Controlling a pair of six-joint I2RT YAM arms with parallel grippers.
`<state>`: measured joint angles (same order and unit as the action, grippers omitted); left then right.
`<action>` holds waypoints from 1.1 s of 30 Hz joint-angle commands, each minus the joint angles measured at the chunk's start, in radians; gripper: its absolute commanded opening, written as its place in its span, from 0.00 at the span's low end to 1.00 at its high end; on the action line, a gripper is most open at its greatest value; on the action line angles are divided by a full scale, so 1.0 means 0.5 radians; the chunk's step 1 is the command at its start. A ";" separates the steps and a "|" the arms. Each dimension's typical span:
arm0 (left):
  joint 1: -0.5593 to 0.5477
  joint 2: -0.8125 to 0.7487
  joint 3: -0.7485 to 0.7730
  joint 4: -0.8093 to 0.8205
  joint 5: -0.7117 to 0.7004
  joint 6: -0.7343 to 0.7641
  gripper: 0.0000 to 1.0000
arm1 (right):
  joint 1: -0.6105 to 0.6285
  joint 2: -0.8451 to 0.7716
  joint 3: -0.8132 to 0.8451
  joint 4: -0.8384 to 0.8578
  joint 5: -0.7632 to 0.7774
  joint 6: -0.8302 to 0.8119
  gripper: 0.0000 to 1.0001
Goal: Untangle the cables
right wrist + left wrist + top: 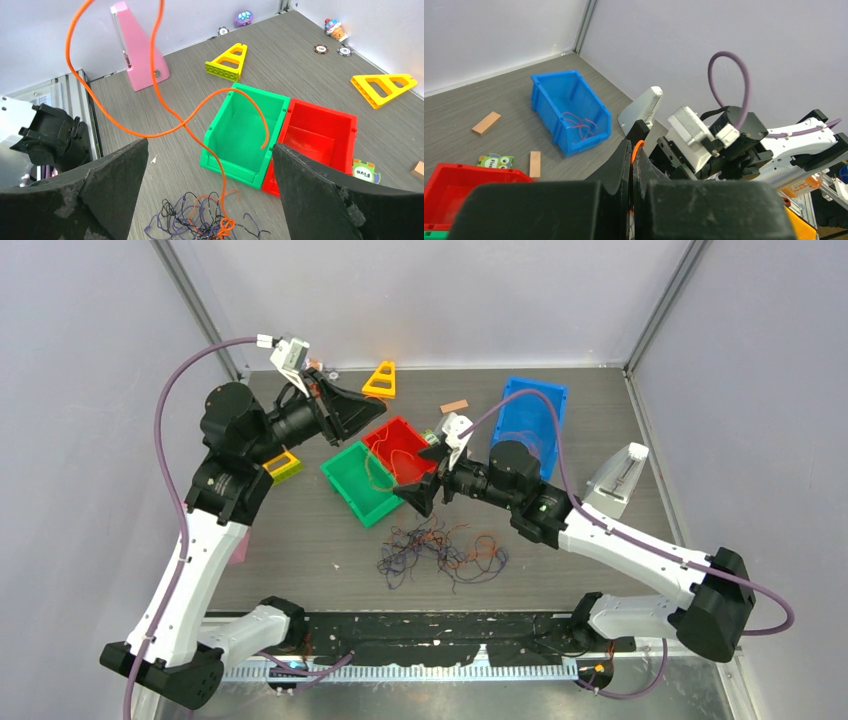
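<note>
The cables lie as a tangle (440,550) of thin orange, purple and black strands on the table in front of the bins; in the right wrist view the tangle (202,226) sits low between the fingers. One orange cable (221,174) rises out of it in loops. My left gripper (380,420) hangs above the red bin, shut on that orange cable (637,143), which pokes out between its pressed tips (634,147). My right gripper (420,472) hovers over the tangle's far edge. Its jaws (210,145) are wide open, touching nothing.
A green bin (345,485) and a red bin (400,430) stand side by side behind the tangle. Farther right, a blue bin (549,82) holds red strands (579,125). Yellow triangles (381,380), small wood blocks (486,122), a pink wedge (137,50) and tokens are scattered around.
</note>
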<state>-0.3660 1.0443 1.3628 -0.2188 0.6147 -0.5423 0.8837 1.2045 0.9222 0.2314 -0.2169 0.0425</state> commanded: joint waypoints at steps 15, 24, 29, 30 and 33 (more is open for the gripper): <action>-0.012 -0.013 -0.073 0.082 0.051 0.002 0.00 | 0.006 0.039 0.473 -0.313 -0.395 -0.247 1.00; -0.058 -0.001 -0.078 0.113 0.056 -0.017 0.00 | 0.006 0.363 0.695 -0.137 -0.577 -0.005 0.97; -0.069 -0.008 -0.094 0.121 0.054 -0.020 0.00 | 0.006 0.454 0.710 -0.037 -0.555 0.093 0.79; -0.069 -0.013 -0.096 0.119 0.053 -0.015 0.00 | 0.006 0.460 0.703 -0.033 -0.542 0.097 0.55; -0.069 -0.022 -0.106 0.105 0.032 0.014 0.00 | 0.006 0.442 0.657 -0.037 -0.494 0.098 0.13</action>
<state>-0.3973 1.0451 1.3167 -0.2134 0.6224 -0.5430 0.8837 1.4448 1.2259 0.1383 -0.4744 0.0601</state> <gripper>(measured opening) 0.005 0.293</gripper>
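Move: The orange cable hangs in a loop from the left hand; the stretch to take lies about 6 cm left of the open right hand, 3 cm above it and level ahead. From the left hand, that stretch is about 14 cm below, 2 cm left and 1 cm back. From the right hand, the green bin is 11 cm ahead, 12 cm left; the red bin 16 cm ahead, 5 cm left; both 27 cm below. The cable tangle is level ahead, 5 cm right, 29 cm down. Right hand rises 5 cm, then goes left 6 cm, closing on the orange cable the left hand still holds. ##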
